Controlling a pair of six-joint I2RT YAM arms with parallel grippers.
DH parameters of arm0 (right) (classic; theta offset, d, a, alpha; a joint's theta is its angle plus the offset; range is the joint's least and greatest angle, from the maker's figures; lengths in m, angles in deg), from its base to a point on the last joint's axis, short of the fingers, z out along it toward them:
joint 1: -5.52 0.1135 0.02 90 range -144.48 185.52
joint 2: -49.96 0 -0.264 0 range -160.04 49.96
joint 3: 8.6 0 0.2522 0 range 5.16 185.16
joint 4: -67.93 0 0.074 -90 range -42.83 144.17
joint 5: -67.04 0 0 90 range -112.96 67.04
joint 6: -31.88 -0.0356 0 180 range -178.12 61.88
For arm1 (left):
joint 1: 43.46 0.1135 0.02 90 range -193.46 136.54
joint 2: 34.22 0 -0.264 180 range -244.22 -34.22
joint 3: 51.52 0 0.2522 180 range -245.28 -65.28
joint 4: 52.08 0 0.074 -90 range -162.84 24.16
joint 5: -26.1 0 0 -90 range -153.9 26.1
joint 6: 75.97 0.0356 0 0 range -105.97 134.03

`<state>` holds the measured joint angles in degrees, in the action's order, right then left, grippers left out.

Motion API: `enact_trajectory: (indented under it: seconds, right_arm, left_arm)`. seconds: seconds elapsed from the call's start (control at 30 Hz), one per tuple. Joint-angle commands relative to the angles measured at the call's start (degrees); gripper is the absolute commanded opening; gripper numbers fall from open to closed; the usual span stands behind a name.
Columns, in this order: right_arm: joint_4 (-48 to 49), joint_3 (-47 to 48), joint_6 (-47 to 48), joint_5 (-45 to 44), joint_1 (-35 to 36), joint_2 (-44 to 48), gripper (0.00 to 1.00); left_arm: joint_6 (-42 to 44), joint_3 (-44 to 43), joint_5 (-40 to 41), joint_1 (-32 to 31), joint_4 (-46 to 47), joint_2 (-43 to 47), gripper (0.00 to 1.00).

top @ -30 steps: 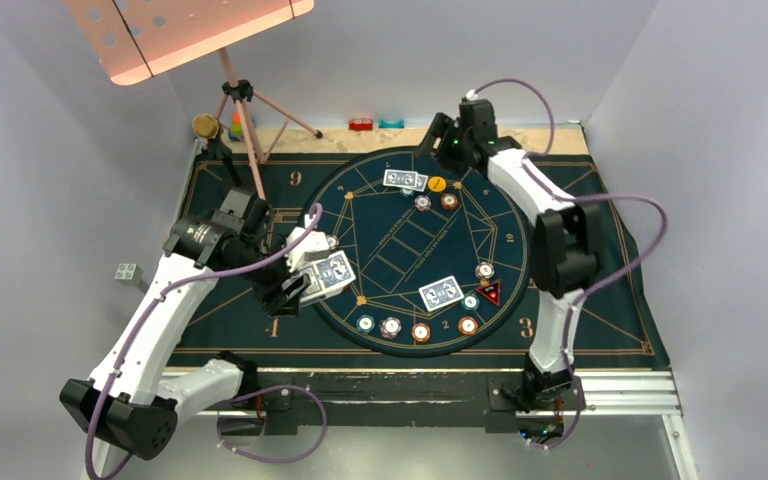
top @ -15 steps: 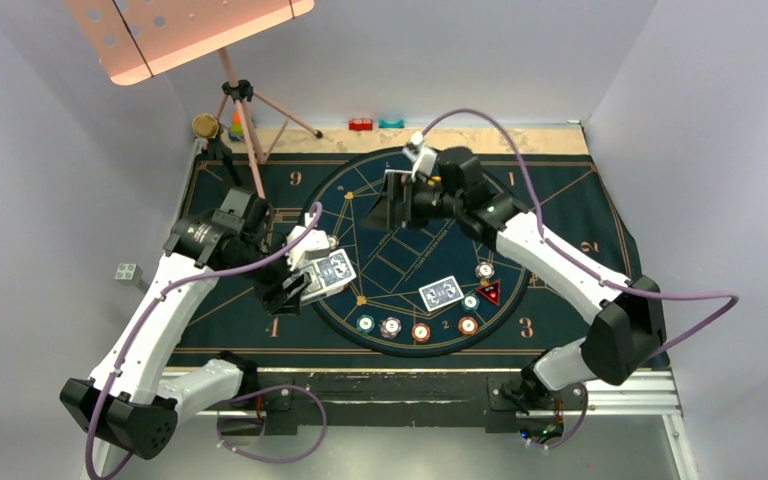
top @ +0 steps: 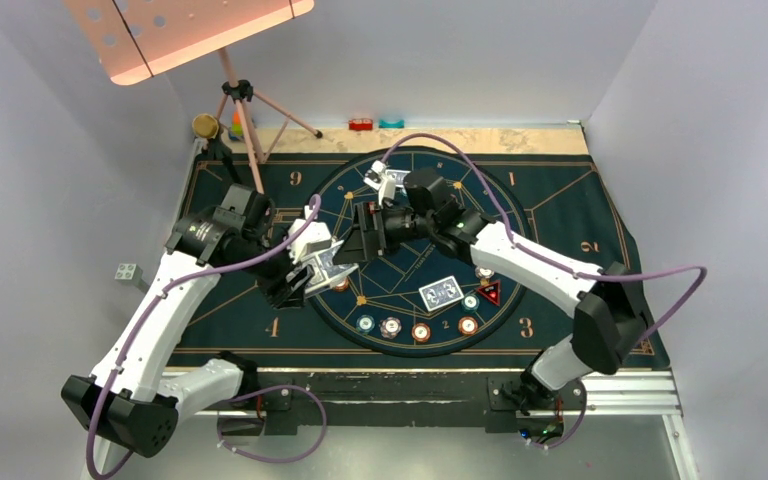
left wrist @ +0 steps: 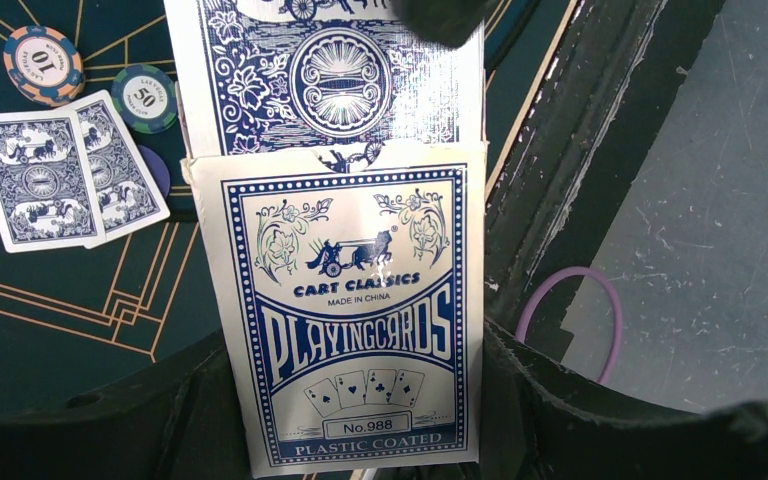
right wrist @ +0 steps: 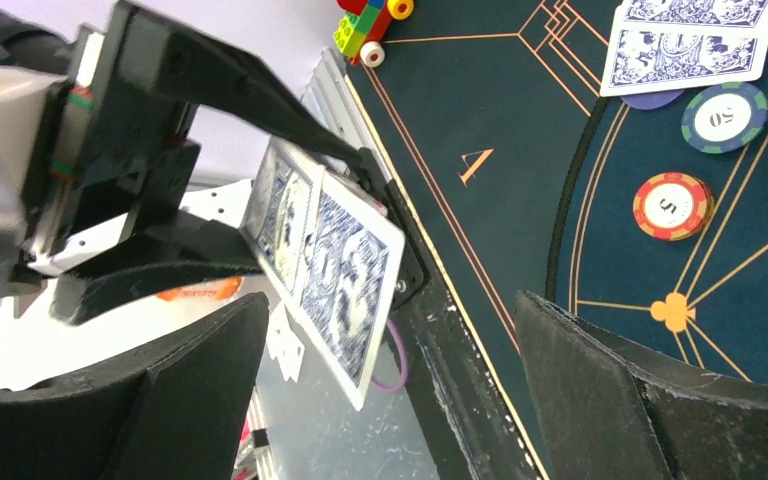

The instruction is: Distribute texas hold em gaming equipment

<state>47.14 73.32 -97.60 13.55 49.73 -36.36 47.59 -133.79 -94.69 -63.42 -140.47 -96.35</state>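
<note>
My left gripper (top: pixel 305 280) is shut on a blue-and-white playing card box (left wrist: pixel 345 320), holding it tilted above the mat's left side. Blue-backed cards (left wrist: pixel 340 80) stick out of the box's open end. My right gripper (top: pixel 358 238) is open, its wide jaws facing the box's (right wrist: pixel 330 260) card end, one dark fingertip (left wrist: pixel 440 15) over the protruding cards. Two cards (top: pixel 441 292) lie face down on the round field, beside a red triangular marker (top: pixel 489 292). Chips (top: pixel 390 325) line the near rim. Another card pair (left wrist: pixel 60 170) lies by a green chip (left wrist: pixel 144 97).
The dark blue gold-lined mat (top: pixel 580 200) covers the table. A pink music stand on a tripod (top: pixel 245 110) rises at the back left. Red and teal blocks (top: pixel 375 124) sit at the far edge. A toy-brick car (right wrist: pixel 365 25) is beside the mat.
My right arm swung from the mat's far side to the left, down to the card box, and its jaws widened. The left gripper tilted the box up slightly.
</note>
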Motion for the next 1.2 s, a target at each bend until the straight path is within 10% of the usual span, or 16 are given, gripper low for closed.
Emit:
enact_trajectory:
  seconds: [0.0,0.6,1.17]
  right_arm:
    - [4.8,2.5,-2.7,3.2,0.3,-3.3,0.98]
    - [0.2,4.7,-1.0,0.5,0.0,-3.2,0.61]
    - [-5.1,4.1,1.8,-3.3,-1.9,0.0,0.49]
  left_arm:
    - [-1.0,-1.5,-1.3,-0.2,1.6,0.0,0.0]
    - [-0.2,-2.4,-1.7,-0.2,0.1,0.0,0.0]
    - [0.7,-3.6,-2.7,-0.2,-1.1,0.0,0.0]
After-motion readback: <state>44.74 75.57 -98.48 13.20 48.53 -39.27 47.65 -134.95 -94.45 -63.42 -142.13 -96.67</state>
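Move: Back of the open right hand by some 4 cm, 2 cm to its left and 6 cm lower, lies the top card sticking out of the card box; the box's middle is 6 cm back, 6 cm left and 5 cm down. On the table about 23 cm below, an orange chip stands 7 cm ahead and 3 cm left, a dealt card pair 13 cm ahead and 11 cm left. From the left hand, already gripping the box, the top card is 2 cm ahead, 5 cm right and 2 cm down. Dipping about 3 cm and a little left to the protruding deck, the right hand closes its fingers from wide open to about half, its rearward finger coming onto the top card's face. It then draws back about 1.5 cm to the right, rising some 2 cm and easing slightly forward, dragging the card along. The left hand stays put and keeps its grip on the box. ##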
